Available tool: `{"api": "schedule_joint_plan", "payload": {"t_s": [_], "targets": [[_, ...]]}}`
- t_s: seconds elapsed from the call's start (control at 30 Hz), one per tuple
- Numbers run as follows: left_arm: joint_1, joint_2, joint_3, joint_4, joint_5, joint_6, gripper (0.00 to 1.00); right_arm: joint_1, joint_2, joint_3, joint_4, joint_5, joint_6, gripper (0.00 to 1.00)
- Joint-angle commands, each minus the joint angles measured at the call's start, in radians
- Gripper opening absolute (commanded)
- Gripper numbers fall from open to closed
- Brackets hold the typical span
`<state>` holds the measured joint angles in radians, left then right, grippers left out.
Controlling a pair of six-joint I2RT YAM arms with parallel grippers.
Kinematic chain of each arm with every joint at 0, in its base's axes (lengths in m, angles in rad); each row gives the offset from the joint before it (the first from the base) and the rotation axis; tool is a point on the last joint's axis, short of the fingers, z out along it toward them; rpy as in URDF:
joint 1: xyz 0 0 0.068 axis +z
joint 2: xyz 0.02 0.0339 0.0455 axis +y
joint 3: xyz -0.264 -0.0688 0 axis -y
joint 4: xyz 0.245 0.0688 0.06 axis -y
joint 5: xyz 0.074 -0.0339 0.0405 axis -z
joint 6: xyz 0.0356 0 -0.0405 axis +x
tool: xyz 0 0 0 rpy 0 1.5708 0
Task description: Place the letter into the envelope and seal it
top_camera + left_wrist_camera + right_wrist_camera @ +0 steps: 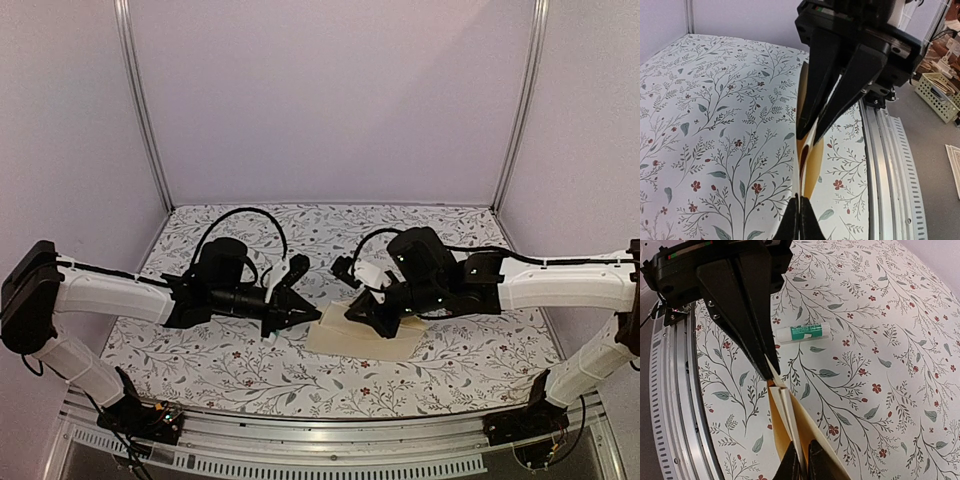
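The cream envelope (372,338) is held up over the middle of the flowered table between both grippers. My left gripper (308,316) is shut on one thin cream edge (799,170), its tips (800,212) pressed together on the paper. My right gripper (358,312) faces it, and its fingers (805,460) are closed on another cream layer of the envelope (812,427). Golden-tan paper (821,165) shows between the parted layers. I cannot tell whether that is the letter; no printed text or border is visible.
A small white and green glue stick (804,332) lies on the cloth behind the left gripper. The aluminium rail (885,150) runs along the table's near edge. A cream plastic basket (940,95) stands off the table. Grey walls close in the back and sides.
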<state>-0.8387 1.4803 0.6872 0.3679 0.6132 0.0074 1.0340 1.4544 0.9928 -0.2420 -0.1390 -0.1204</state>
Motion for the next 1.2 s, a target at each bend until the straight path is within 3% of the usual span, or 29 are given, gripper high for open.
{"api": "schedule_joint_plan", "payload": {"t_s": [0.0, 0.3, 0.57, 0.73, 1.17], "targets": [[0.013, -0.001, -0.003, 0.009, 0.009, 0.001, 0.0, 0.005, 0.035, 0.043, 0.0, -0.029, 0.001, 0.09], [0.013, 0.022, 0.013, 0.02, -0.001, -0.006, 0.0, 0.005, 0.107, 0.07, -0.009, -0.046, 0.014, 0.1], [0.014, 0.03, 0.022, 0.019, -0.012, -0.027, 0.0, 0.005, 0.065, 0.089, -0.056, 0.026, 0.031, 0.38], [0.013, 0.028, 0.021, 0.014, -0.004, -0.024, 0.0, 0.005, 0.019, 0.062, -0.1, 0.059, 0.04, 0.49], [0.013, 0.026, 0.023, 0.011, 0.0, -0.021, 0.0, 0.005, -0.055, -0.037, -0.14, 0.066, 0.063, 0.54]]}}
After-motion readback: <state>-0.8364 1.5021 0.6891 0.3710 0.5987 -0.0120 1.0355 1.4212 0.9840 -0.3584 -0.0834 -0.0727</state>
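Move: The left hand holds the envelope by its top left corner; the envelope's middle hangs about 10 cm to that hand's right and 5 cm lower, 1 cm nearer the base. The right hand has its nearly shut fingers at the paper's upper edge, with the envelope's middle roughly 1 cm back, 1 cm right and 6 cm below. From the right hand, the glue stick lies on the table about 21 cm left, 5 cm farther out and 15 cm down. Down about 2 cm and a little left, the right fingertips, still pinching the letter's top edge, work it towards the envelope's pocket. They then open to about half and let go, and the hand draws some 3.5 cm right along the top edge, rising slightly before sinking again. The left hand keeps its closed grip on the corner and dips just under 1 cm. ##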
